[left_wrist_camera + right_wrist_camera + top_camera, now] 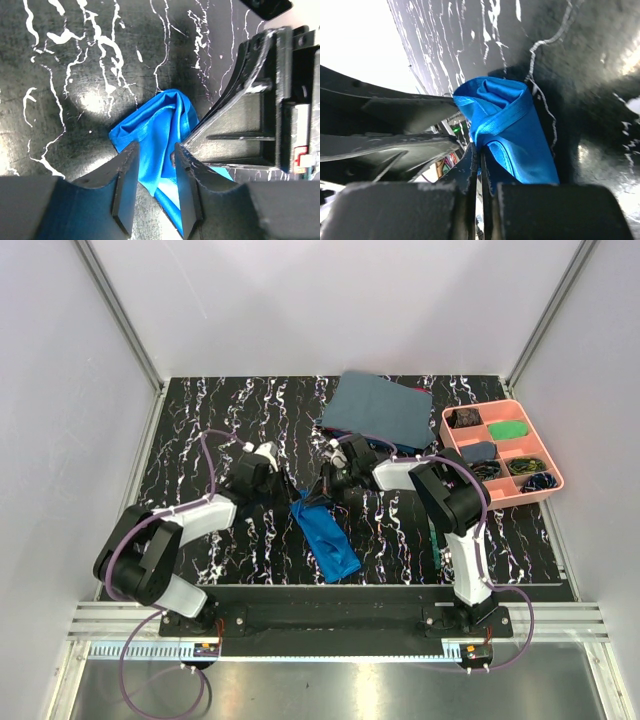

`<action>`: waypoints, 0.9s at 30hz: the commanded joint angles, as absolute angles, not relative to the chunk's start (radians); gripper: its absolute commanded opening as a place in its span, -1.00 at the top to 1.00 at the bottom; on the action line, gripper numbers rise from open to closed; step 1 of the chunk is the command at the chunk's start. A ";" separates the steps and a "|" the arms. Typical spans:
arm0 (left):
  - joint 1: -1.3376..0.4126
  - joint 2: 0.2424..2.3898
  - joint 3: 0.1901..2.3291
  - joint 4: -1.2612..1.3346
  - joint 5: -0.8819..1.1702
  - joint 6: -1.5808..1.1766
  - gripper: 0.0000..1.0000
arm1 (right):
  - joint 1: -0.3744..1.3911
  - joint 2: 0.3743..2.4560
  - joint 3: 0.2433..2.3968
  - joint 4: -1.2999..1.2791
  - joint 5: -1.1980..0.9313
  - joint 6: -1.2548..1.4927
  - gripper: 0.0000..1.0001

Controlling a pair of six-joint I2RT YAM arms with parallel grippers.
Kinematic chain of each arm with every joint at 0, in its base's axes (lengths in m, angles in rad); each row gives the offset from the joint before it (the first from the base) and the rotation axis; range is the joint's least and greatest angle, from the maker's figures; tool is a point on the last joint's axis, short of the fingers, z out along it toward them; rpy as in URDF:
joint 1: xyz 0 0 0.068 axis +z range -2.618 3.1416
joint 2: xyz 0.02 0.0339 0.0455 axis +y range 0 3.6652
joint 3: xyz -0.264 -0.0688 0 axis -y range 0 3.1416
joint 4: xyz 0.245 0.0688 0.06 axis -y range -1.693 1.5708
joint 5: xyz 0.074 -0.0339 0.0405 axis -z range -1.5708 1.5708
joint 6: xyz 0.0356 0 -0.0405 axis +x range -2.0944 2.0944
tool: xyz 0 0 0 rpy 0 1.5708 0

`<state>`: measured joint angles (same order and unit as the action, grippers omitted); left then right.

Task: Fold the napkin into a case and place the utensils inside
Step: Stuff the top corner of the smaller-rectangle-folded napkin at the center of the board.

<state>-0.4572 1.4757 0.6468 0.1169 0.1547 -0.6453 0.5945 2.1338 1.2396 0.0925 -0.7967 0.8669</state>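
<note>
The napkin (pixel 325 537) lies as a narrow, long blue fold on the black marbled table, running from between the two grippers toward the near edge. My right gripper (pixel 323 490) (pixel 480 151) is shut on a fold at the napkin's (pixel 512 125) far end. My left gripper (pixel 287 492) (pixel 156 150) stands open right beside it, its fingers either side of the same bunched end of the napkin (pixel 160 125) without pinching it. The right gripper's fingers (pixel 235 115) show close on the right in the left wrist view. A green sliver (pixel 432 536) beside the right arm may be the utensils; they are otherwise hidden.
A larger dull grey-blue cloth (pixel 378 408) lies at the back centre. A pink compartment tray (pixel 547 447) with small items stands at the back right. White walls close in the table on three sides.
</note>
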 commanded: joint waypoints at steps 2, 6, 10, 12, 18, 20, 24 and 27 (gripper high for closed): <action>-0.475 1.519 0.728 0.080 0.124 -0.578 0.25 | 0.583 2.076 1.197 0.172 -0.811 0.891 1.00; -0.492 1.563 0.761 0.048 0.109 -0.560 0.31 | 0.580 2.074 1.186 0.175 -0.810 0.893 1.00; -0.514 1.594 0.781 0.022 0.088 -0.555 0.37 | 0.577 2.071 1.177 0.183 -0.811 0.896 1.00; -0.518 1.600 0.790 0.005 0.074 -0.546 0.39 | 0.578 2.072 1.175 0.187 -0.815 0.897 1.00; -0.525 1.591 0.813 -0.029 0.032 -0.534 0.91 | 0.578 2.083 1.173 0.198 -0.822 0.903 1.00; -0.529 1.574 0.822 -0.035 0.019 -0.526 1.00 | 0.578 2.089 1.173 0.202 -0.824 0.904 1.00; -0.540 1.548 0.830 -0.035 0.029 -0.528 1.00 | 0.578 2.108 1.186 0.209 -0.834 0.904 1.00; -0.552 1.510 0.810 -0.014 0.052 -0.549 1.00 | 0.578 2.118 1.196 0.209 -0.839 0.905 1.00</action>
<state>-0.5369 1.5867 0.7895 -0.0452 0.0555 -0.5468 0.5842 2.1277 1.1824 0.1699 -0.8108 0.8986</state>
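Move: The napkin's rolled top end sits just under the open left fingers: about 1 cm to the right, level in reach and some 2 cm lower, with the napkin's near end roughly 9 cm right and 15 cm back. The grey cloth stack is about 16 cm right and 20 cm ahead. From the right hand, already shut at the fold, that top end is about 1 cm ahead and 1 cm left, at about the same height. Bring the left gripper about 2 cm down and 1 cm to the right onto the napkin's top corner, rolling it some 10 degrees so its left side rises, then close its fingers fully to pinch the cloth beside the right fingertips. Keep the right fingers shut on the fold, letting that hand dip slightly and ease partly back up. ##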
